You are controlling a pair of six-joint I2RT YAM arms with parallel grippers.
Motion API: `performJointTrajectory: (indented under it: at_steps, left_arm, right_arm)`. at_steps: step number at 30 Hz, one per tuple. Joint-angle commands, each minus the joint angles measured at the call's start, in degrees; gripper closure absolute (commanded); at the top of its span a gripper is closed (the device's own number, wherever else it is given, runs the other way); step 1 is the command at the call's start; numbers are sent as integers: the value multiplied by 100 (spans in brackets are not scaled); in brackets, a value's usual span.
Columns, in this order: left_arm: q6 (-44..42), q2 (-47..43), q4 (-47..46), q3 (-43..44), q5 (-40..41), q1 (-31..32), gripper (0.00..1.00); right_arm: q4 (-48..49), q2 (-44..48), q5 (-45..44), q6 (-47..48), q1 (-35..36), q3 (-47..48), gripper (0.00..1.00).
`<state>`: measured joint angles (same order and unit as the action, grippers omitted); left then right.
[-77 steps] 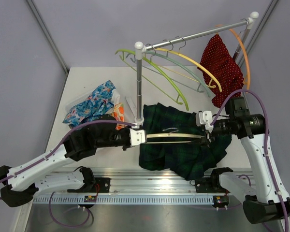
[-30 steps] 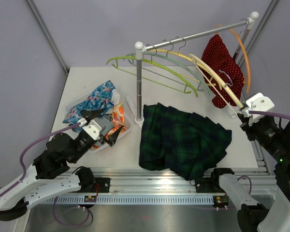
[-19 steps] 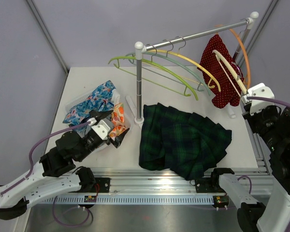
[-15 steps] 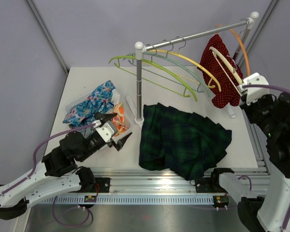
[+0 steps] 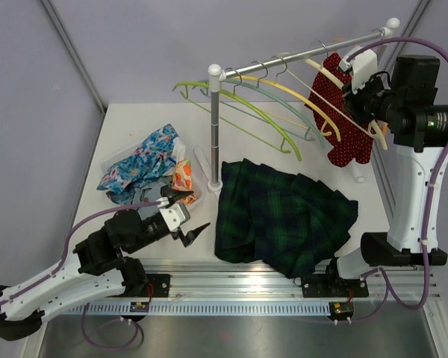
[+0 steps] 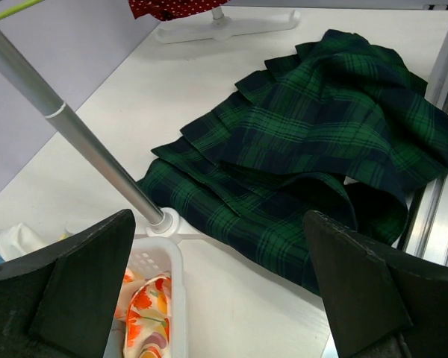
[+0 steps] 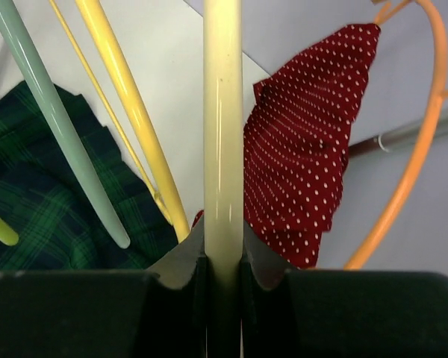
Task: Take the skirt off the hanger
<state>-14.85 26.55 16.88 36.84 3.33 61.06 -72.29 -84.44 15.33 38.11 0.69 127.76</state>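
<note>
The green plaid skirt (image 5: pixel 284 216) lies crumpled on the table, off any hanger; it also shows in the left wrist view (image 6: pixel 313 142). High at the rack's rail, my right gripper (image 5: pixel 352 91) is shut on a bare cream hanger (image 7: pixel 222 112), its jaws tight on the hanger's arm (image 5: pixel 375 128). My left gripper (image 5: pixel 189 213) stands open and holds nothing, low over the table between the basket and the skirt's left edge. In the left wrist view its fingers (image 6: pixel 82 283) frame the basket's edge with orange floral cloth, the base of the rack's pole and some tabletop.
A clothes rack (image 5: pixel 216 127) stands mid-table, its rail (image 5: pixel 299 56) carrying green, pale green, yellow (image 7: pixel 134 112) and orange (image 7: pixel 411 149) hangers and a red dotted garment (image 5: pixel 351 123). A white basket (image 6: pixel 160 261) of floral clothes (image 5: pixel 145 164) sits at the left.
My right arm has lifted the cream hanger from over the plaid skirt up to the rail. My left gripper has drifted left, toward the basket, and opened.
</note>
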Motion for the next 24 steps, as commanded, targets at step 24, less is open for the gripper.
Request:
performJointTrajectory:
  at_steps: [24]
  left_arm:
    - [-1177, 3098, -2039, 138, -1731, 362, 1]
  right_arm:
    - [13, -705, 1200, 30, -16, -15, 81]
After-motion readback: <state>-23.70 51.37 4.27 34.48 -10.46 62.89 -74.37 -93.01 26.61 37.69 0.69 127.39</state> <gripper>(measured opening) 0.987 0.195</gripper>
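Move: The green plaid skirt lies heaped on the table, its middle about 18 cm ahead of my open left hand, 24 to its right and 25 below; the rack's pole foot stands some 33 cm ahead and 3 right of that hand, equally low. My right hand holds the cream hanger. Its rail spot is roughly 11 cm ahead, 10 left and 8 up; the yellow hanger is about 4 ahead and 13 left, the red dotted garment 17 ahead, 2 right and 12 below. With my right hand keeping its grip on the cream hanger, I ease forward and left about 3 cm each, then lower some 5 cm to set the hook on the rail, tipping the fingers down and turning a little counter-clockwise. Meanwhile my left hand, wide open, sinks and swings right, about 8 cm each way and speeding up, towards the plaid skirt, turning clockwise and rolling its left side up. ##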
